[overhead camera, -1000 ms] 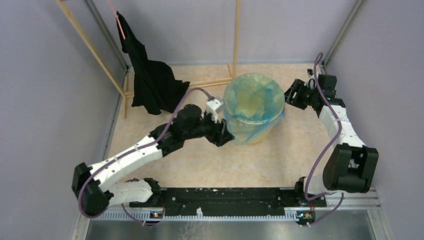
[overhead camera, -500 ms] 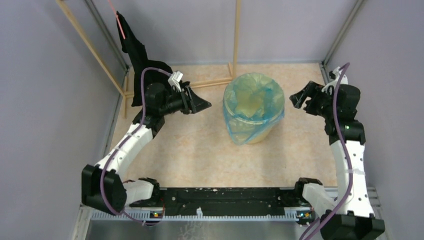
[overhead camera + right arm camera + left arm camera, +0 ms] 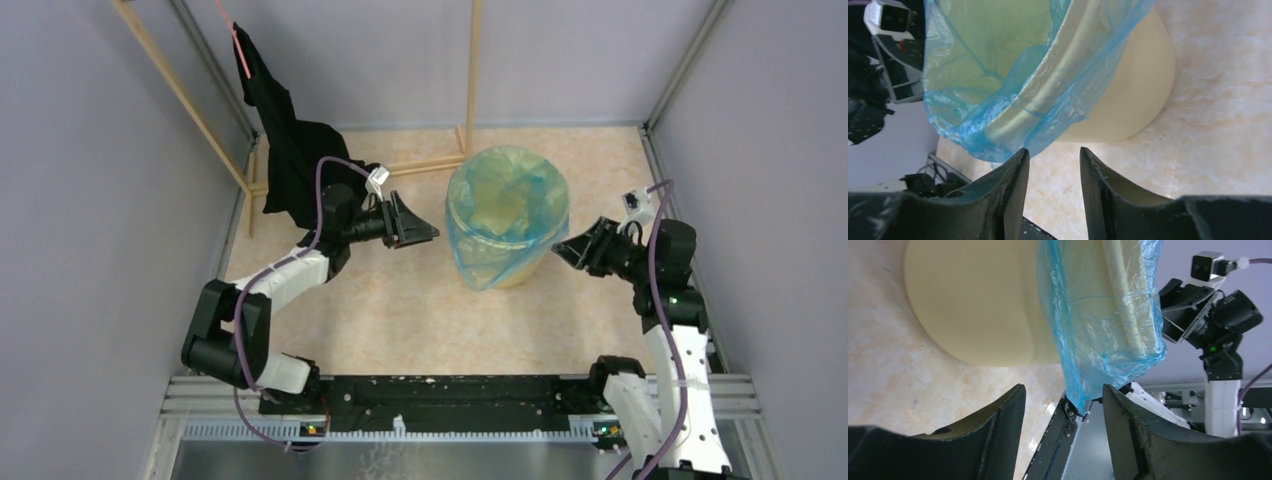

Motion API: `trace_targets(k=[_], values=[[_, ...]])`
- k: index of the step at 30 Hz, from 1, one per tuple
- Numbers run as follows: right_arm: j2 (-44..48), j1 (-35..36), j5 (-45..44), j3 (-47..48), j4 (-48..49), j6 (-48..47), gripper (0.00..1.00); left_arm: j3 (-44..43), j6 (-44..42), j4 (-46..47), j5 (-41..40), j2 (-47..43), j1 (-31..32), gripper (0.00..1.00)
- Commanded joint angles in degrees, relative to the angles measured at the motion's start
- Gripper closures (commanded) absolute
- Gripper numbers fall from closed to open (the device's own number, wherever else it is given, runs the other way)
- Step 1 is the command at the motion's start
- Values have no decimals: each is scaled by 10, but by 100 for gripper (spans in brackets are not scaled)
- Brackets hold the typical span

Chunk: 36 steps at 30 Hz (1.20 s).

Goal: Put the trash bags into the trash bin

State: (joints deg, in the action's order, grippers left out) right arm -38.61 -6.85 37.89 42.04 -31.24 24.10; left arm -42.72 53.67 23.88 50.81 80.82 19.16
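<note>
The yellow trash bin (image 3: 520,268) stands upright in the middle of the table. The light-blue trash bag (image 3: 505,205) lines it, its edge folded over the rim and hanging down the outside. My left gripper (image 3: 428,232) is open and empty, a short gap left of the bin. My right gripper (image 3: 560,250) is open and empty, just right of the bin near the hanging film. The left wrist view shows the bin (image 3: 978,305) and the bag (image 3: 1098,315). The right wrist view shows the bin (image 3: 1133,95) and the bag (image 3: 998,85).
A black cloth (image 3: 295,160) hangs from a wooden frame (image 3: 472,70) at the back left, close behind my left arm. Grey walls close in the table on three sides. A black rail (image 3: 450,392) runs along the near edge.
My left gripper moved back and slightly left, away from the bin. My right arm swung toward the near edge and inward, bringing its gripper close to the bin's right side. Bin and bag have not moved.
</note>
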Motion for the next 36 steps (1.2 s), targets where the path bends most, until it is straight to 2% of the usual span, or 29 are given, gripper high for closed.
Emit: trace_targets(k=[1,9,12,18,20,25,29,32,36], values=[[-12,5,70,-25,119,57,58,7,46,120,21,29,23,40],[-47,5,75,-53,189,76,59,-24,77,170,9,97,53,44],[-59,5,69,-70,208,80,67,-33,87,180,4,118,57,48],[-80,5,59,-108,224,79,95,-35,99,197,0,140,58,51],[-81,5,58,-117,224,79,99,-38,101,199,-1,145,58,51],[-80,6,51,-133,225,78,100,-50,122,225,3,164,57,55],[-87,6,27,-129,213,65,100,-51,146,258,2,183,57,66],[-95,6,-14,-120,184,53,100,-45,151,269,0,195,57,80],[-111,6,-23,-125,197,62,100,-36,148,261,-4,201,57,97]])
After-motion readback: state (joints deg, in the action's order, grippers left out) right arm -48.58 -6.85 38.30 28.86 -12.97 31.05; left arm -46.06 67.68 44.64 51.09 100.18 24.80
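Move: The bag's hem on the bin's left side is the left hand's target, about 6 cm to its right, 2 cm ahead and 4 cm lower. The bin's middle lies some 18 cm right and 6 cm ahead of that hand. From the right hand, the near right hem is roughly 3 cm ahead, 1 cm left and 7 cm down, and the bin's middle is about 12 cm left and 10 cm ahead. Both grippers come to pinch the bag's hem on opposite sides of the bin. The left closes from over half open to nearly shut after going about 5 cm right and 4 cm down, with a little forward, its fingers tipping slightly down. The right eases forward, shuts fully on the way down, and keeps sinking, about 8 cm in all. ##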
